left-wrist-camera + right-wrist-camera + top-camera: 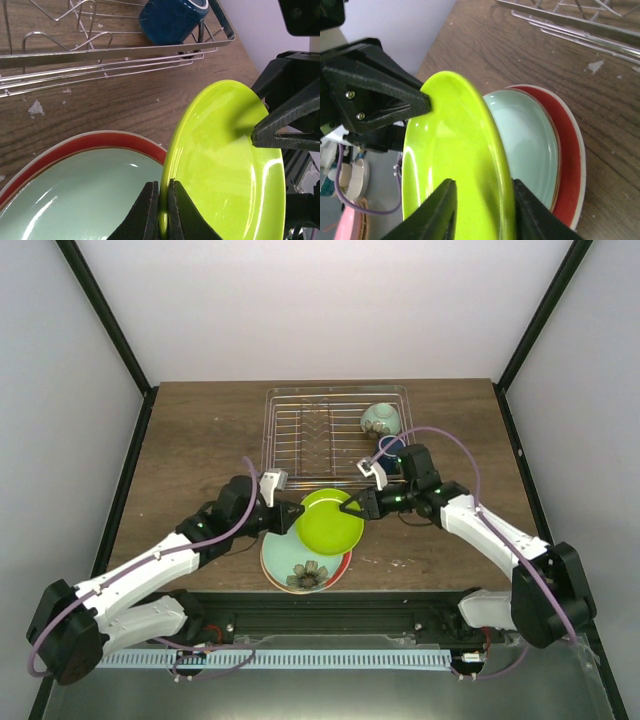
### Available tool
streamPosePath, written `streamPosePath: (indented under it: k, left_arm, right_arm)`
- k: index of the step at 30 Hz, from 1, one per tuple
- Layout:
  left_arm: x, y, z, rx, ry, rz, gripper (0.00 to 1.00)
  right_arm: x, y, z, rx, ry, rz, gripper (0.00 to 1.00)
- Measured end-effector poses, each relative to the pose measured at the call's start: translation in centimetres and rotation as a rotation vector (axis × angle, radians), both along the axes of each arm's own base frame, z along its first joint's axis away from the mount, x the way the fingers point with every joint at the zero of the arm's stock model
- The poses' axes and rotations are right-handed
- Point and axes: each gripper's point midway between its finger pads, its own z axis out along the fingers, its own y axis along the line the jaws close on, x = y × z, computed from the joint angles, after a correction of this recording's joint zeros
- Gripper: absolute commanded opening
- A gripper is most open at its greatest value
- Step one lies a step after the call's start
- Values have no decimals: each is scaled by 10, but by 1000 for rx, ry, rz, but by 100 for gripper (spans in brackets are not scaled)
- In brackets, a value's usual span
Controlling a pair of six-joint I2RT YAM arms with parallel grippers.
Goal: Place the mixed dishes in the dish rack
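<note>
The lime-green plate (330,520) is held nearly level above the table. My left gripper (290,512) is shut on its left rim, and the left wrist view shows both pads (150,200) pinching the rim of the lime-green plate (225,165). My right gripper (355,506) straddles the opposite rim. In the right wrist view its fingers (440,205) stand either side of the lime-green plate (450,150), with a gap on the face side. A pale teal plate stacked on a red plate lies below on a peach-tan plate (268,575). The dish rack (300,430) holds the mint bowl (380,420) and dark-blue mug (170,20).
The rack's near wire wall (100,52) runs just beyond the plates. Bare wooden table (200,440) lies left of the rack. Black frame posts stand at the table's back corners.
</note>
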Motion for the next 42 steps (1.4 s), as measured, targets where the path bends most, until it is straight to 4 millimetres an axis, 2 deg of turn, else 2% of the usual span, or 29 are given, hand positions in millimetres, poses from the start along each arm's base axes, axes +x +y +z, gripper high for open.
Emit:
streamPosePath:
  k: [2,5,6,8,12,13,17,21,25,28,32,37,40,42]
  left_arm:
    - [2,0,-4,8,7,0,0]
    - [3,-1,-4,13,7,-4,0]
    - [3,-1,-5,18,5,-7,5]
    - [4,0,-6,24,1,-9,22]
    - [8,1,-4,24,-5,10,61]
    - [10,2,-1,20,-7,21,67]
    - [14,5,13,17,-36,46,99]
    - [16,14,36,19,-80,81,100]
    - [17,30,60,20,-133,132,100]
    - [14,43,67,41,-159,167,100]
    - [12,59,60,107,-160,211,100]
    - [10,72,26,213,-108,236,100]
    - [7,79,10,256,-80,242,100]
    - [7,83,2,274,-67,250,100]
  right_arm:
    - [2,0,-3,-8,-2,-3,9]
    - [7,-3,-8,-26,-2,-23,2]
    - [7,-3,-8,-27,2,-29,1]
    - [8,-3,-7,-30,-2,-31,1]
    - [10,-1,-4,-44,-36,-17,1]
    - [11,0,-2,-50,-50,-15,1]
    - [31,3,11,-82,-127,-33,1]
    - [64,7,31,-126,-253,-66,1]
    - [107,13,56,-169,-404,-98,1]
    - [142,21,74,-194,-530,-116,1]
    - [195,30,94,-251,-709,-156,1]
    - [257,41,112,-328,-923,-189,1]
    - [283,46,113,-378,-1049,-180,1]
    - [293,47,109,-411,-1131,-160,1]
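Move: The lime-green plate is still pinched at its rim by the left fingers, its middle about 6 cm right, 2 cm back and 3 cm below them. The half-closed right fingers are at its opposite rim, with its middle 4 cm left, 4 cm back and 3 cm below. From the right hand, the rack's middle lies roughly 19 cm ahead, 2 cm left and 13 cm down; the blue mug 13 cm ahead, 10 cm right; the plate stack 10 cm back, 10 cm left. The right fingers close and pinch the lime-green plate's rim; then the left fingers open wide and let go, the left hand backing off some 8 cm left in an arc that rises and sinks again. The right hand carries the plate forward about 30 cm and up some 11 over the rack towards its far side, rolling roughly 65 degrees with its forward side lifting. ##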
